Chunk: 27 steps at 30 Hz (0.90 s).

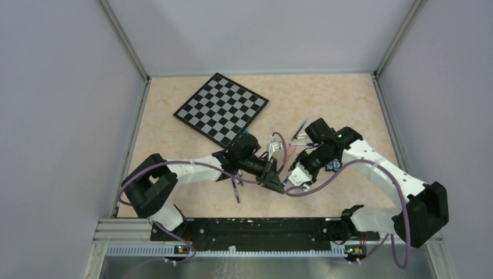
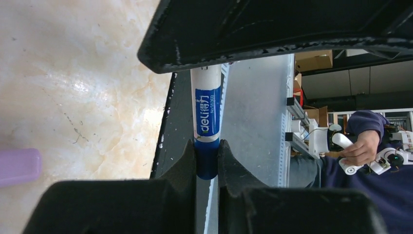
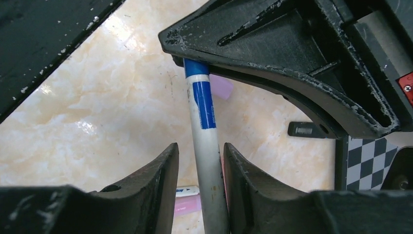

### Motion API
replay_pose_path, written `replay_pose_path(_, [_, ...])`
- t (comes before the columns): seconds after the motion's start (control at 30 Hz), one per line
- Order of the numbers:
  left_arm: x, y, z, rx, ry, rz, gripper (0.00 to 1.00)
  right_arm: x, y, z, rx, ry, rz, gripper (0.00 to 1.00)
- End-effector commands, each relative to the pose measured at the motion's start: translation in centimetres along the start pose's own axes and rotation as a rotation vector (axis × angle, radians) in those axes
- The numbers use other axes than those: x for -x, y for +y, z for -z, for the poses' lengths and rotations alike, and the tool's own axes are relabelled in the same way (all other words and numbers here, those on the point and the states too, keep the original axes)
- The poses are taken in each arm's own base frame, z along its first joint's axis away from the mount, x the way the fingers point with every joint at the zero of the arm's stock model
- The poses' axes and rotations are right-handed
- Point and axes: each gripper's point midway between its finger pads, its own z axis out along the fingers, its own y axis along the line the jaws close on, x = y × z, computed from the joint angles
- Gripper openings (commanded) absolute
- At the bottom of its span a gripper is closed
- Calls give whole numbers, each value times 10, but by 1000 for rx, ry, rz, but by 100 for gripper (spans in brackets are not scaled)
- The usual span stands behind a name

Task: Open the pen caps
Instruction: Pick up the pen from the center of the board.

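Observation:
A white pen [image 2: 206,105] with a blue label is held off the table between both arms. Its blue pen cap [image 2: 207,163] is pinched between the fingers of my left gripper [image 2: 207,146], which is shut on it. In the right wrist view the same pen [image 3: 207,141] runs from the left gripper's jaws, where the blue cap [image 3: 196,67] shows, down between the fingers of my right gripper [image 3: 200,148]. Those fingers stand around the white barrel: the right one is close against it, and a gap remains on the left. In the top view the two grippers [image 1: 278,181] [image 1: 295,174] meet tip to tip.
A checkered board [image 1: 221,108] lies at the back left. Loose pens lie near the left arm [image 1: 235,190] and behind the right arm [image 1: 302,139]. A pink highlighter [image 3: 187,204] lies under the right gripper, and a lilac piece [image 2: 17,166] sits on the table.

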Motion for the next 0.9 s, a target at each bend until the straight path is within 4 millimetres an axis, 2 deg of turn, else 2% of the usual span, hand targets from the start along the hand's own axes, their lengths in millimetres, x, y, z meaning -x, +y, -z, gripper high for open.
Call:
replay_pose_path(0.0, [18,-18,1,-66,-41,-76,0,-5,-2,-2,-5,38,2,34])
replay_pose_path(0.1, [21,-16,2,-51,-59,-68,4,-2,-1,-2,-11,25,-13,21])
replay_pose_path(0.17, [24,-15,6,-39,-84,-66,13,-1,0,-2,-19,23,-33,3])
replay_pose_path(0.2, [27,-15,8,-32,-102,-67,18,-1,1,-2,-24,24,-43,0])
replay_pose_path(0.37, [40,-17,33,36,-232,-107,46,7,10,-3,-63,-27,-118,0])
replay_pose_path(0.47, [55,-17,55,124,-367,-172,60,16,7,1,-140,-124,-209,0])
replay_pose_path(0.6, [69,-36,87,166,-572,-297,75,28,-12,12,-288,-298,-478,0])
replay_pose_path(0.7, [69,-43,111,176,-742,-337,96,24,-26,16,-358,-385,-766,0])
replay_pose_path(0.8, [70,-49,135,151,-917,-305,99,22,-35,19,-392,-463,-925,0])
replay_pose_path(0.87, [71,-44,147,145,-1011,-199,99,24,-40,21,-391,-521,-983,0])
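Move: The left hand still pinches the pen's blue cap. The white body rises forward and to the right, the pen's middle about 3 cm ahead, 4 cm right and 2 cm up. From the half-open right hand already straddling the body, the pen's middle is roughly 1 cm back, 2 cm left, 1 cm down. Some 12 cm below the right hand lie the loose purple cap, 3 cm back and 8 cm left, the pink highlighter, 8 cm straight ahead, and the uncapped white pen, 3 cm ahead and 7 cm right. The right fingers close onto the pen's white body and pinch it while the left hand holds still on the blue cap; then the left fingers open wide, let go and pull away up and left, drifting forward too, about 13 cm in all. Keeping its grip, the right hand eases back and right a little, then returns slightly forward, left and up as the wrist swings some 50 degrees, clockwise and towards level, to bring the cap end round to the left. ##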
